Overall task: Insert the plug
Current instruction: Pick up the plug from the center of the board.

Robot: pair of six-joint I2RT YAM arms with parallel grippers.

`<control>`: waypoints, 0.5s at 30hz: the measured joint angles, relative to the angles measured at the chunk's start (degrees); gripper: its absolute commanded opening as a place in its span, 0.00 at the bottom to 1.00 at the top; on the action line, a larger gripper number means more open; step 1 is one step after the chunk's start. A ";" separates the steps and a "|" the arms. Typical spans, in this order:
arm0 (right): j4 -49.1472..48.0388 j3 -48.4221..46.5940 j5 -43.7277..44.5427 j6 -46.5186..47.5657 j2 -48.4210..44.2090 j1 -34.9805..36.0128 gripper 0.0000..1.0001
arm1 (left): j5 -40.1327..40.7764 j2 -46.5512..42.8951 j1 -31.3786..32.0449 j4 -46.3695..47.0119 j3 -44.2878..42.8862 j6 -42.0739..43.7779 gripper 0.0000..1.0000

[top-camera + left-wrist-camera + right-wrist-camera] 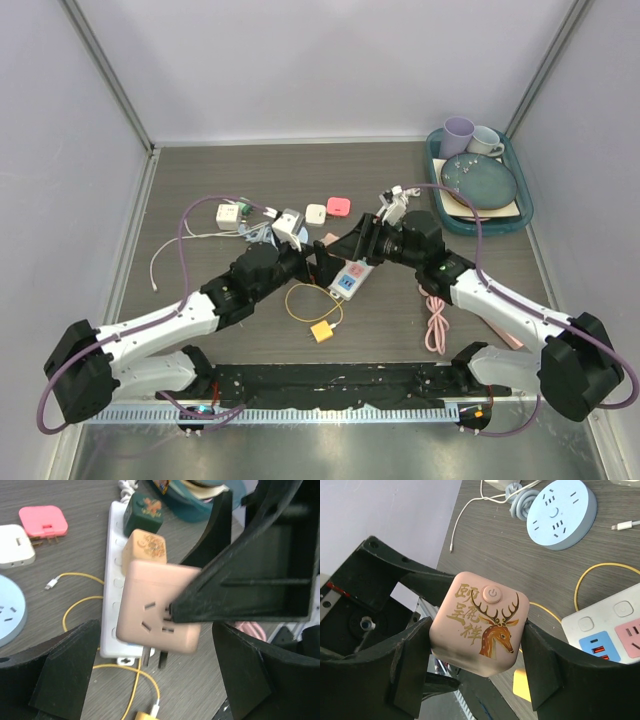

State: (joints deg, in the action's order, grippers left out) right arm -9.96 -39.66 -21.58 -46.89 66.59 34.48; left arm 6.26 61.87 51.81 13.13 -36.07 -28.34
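The plug is a pink cube (480, 622) with a gold deer and a power button on one face. My right gripper (475, 647) is shut on it, one finger on each side, holding it off the table. In the left wrist view the pink cube (159, 607) hangs over the near end of the white power strip (111, 580), its prongs (152, 657) pointing down just past that end. My left gripper (157, 675) stands open around the cube without touching it. From above, both grippers meet over the strip (352, 277).
A green cube (144, 514) and a peach cube (145, 547) sit plugged in the strip. A yellow cable (305, 300) with a yellow charger (322, 331) lies in front. A round blue socket (560, 512), small adapters (339, 206) and a dish tray (525, 215) lie behind.
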 measured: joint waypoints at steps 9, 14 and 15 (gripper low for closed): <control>-3.45 2.10 -0.59 -1.49 -0.81 0.07 0.16 | -5.97 3.50 -1.62 4.11 -0.46 -3.15 0.54; -2.16 2.36 -0.33 -1.53 -2.58 0.04 0.60 | -7.80 3.13 -1.84 4.61 -0.46 -1.29 0.10; -1.33 2.21 -0.24 -1.38 -3.06 0.13 0.65 | -8.13 2.78 -1.81 4.52 -0.46 -0.22 0.05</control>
State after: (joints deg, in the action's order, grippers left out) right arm -11.29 -37.45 -21.82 -48.27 63.53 34.61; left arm -1.87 64.64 50.00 17.65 -36.53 -28.56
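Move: The pink plug hangs in the air in the right hand's fingers, right at that hand's point. From the left hand it lies about 1 cm ahead, 1 cm to the right and level, between the wide-open fingers. Counted from the left hand, the power strip's near end is some 4 cm back, 4 cm right and 13 cm down; the blue round socket is roughly 6 cm ahead, 8 cm left and 14 cm down. The left hand eases about 2 cm to its right onto the pink plug, nearly level, and closes its wide-open fingers by about a third until the pads pinch the plug's sides, the wrist turning only some 5 degrees clockwise. Meanwhile the right hand keeps its own grip on the plug at an unchanged opening, drawing back about 1 cm and rising slightly. ##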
